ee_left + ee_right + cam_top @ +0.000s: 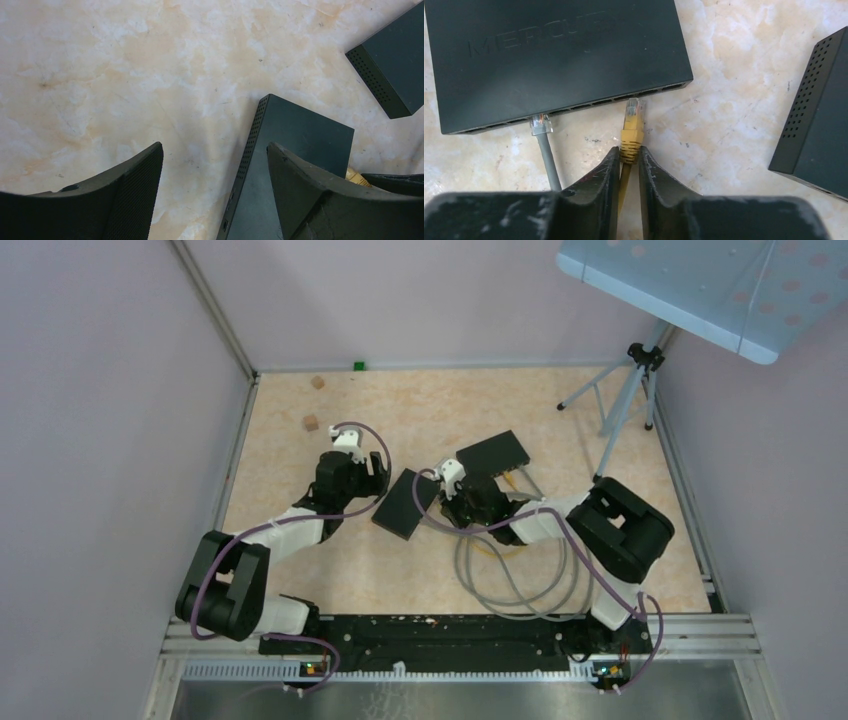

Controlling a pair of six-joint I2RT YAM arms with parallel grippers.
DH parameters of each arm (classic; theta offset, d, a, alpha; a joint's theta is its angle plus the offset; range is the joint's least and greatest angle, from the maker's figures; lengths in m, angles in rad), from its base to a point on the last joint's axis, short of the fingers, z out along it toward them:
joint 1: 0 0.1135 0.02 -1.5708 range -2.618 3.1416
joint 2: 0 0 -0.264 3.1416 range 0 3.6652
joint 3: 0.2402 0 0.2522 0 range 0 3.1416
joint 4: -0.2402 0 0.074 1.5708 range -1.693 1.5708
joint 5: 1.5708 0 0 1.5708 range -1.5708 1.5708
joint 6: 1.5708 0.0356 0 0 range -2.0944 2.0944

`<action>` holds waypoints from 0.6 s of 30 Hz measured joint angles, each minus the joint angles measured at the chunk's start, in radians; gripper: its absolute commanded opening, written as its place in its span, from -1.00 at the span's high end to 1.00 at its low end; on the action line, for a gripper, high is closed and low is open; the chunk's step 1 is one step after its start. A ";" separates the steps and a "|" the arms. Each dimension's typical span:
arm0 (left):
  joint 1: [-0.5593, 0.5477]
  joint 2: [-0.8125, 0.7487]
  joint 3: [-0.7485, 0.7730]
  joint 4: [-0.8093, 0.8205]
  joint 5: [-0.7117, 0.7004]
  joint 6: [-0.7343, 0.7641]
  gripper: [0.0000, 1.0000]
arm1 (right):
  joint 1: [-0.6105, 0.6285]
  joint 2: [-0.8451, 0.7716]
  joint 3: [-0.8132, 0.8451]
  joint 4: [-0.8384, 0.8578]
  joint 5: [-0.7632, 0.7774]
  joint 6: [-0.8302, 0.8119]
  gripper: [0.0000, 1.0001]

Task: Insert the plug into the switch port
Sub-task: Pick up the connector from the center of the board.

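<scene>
A black switch lies with its row of ports toward my right gripper. That gripper is shut on the ribbed boot of a yellow plug, whose clear tip sits just short of a port near the right end. A grey plug sits in a port farther left. From above, this switch lies just left of the right gripper. My left gripper is open. The perforated side edge of the same black switch lies between its fingers, with the right finger above the switch's top.
A second switch lies beyond the right gripper. Grey cable loops trail toward the near edge. Two small wooden cubes and a green block sit at the far left. A tripod stands at the far right.
</scene>
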 measured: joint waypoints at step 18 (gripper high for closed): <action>0.000 0.015 -0.032 0.056 0.122 -0.001 -0.54 | 0.000 -0.303 -0.452 0.473 -0.057 -0.098 1.00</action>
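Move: The yellow connector lies about 1 cm ahead and 1 cm left of the right hand, level with it, its boot between the parted fingertips. The left switch is centred some 7 cm to the right hand's left and 1 cm ahead; the grey plug in it lies about 4 cm left and 3 cm back. The right switch is around 11 cm ahead and 10 cm right. From the left hand the connector is roughly 14 cm right, 7 cm back and 7 cm lower. The yellow connector is pinched at its boot as the right fingers close, then carried back and to the right, away from the left switch's ports, about 6 cm across the board; the hand then climbs some 5 cm, its fingertips tilting up about 20 degrees. The left hand, still open and empty, eases about 2 cm right and slightly back. ##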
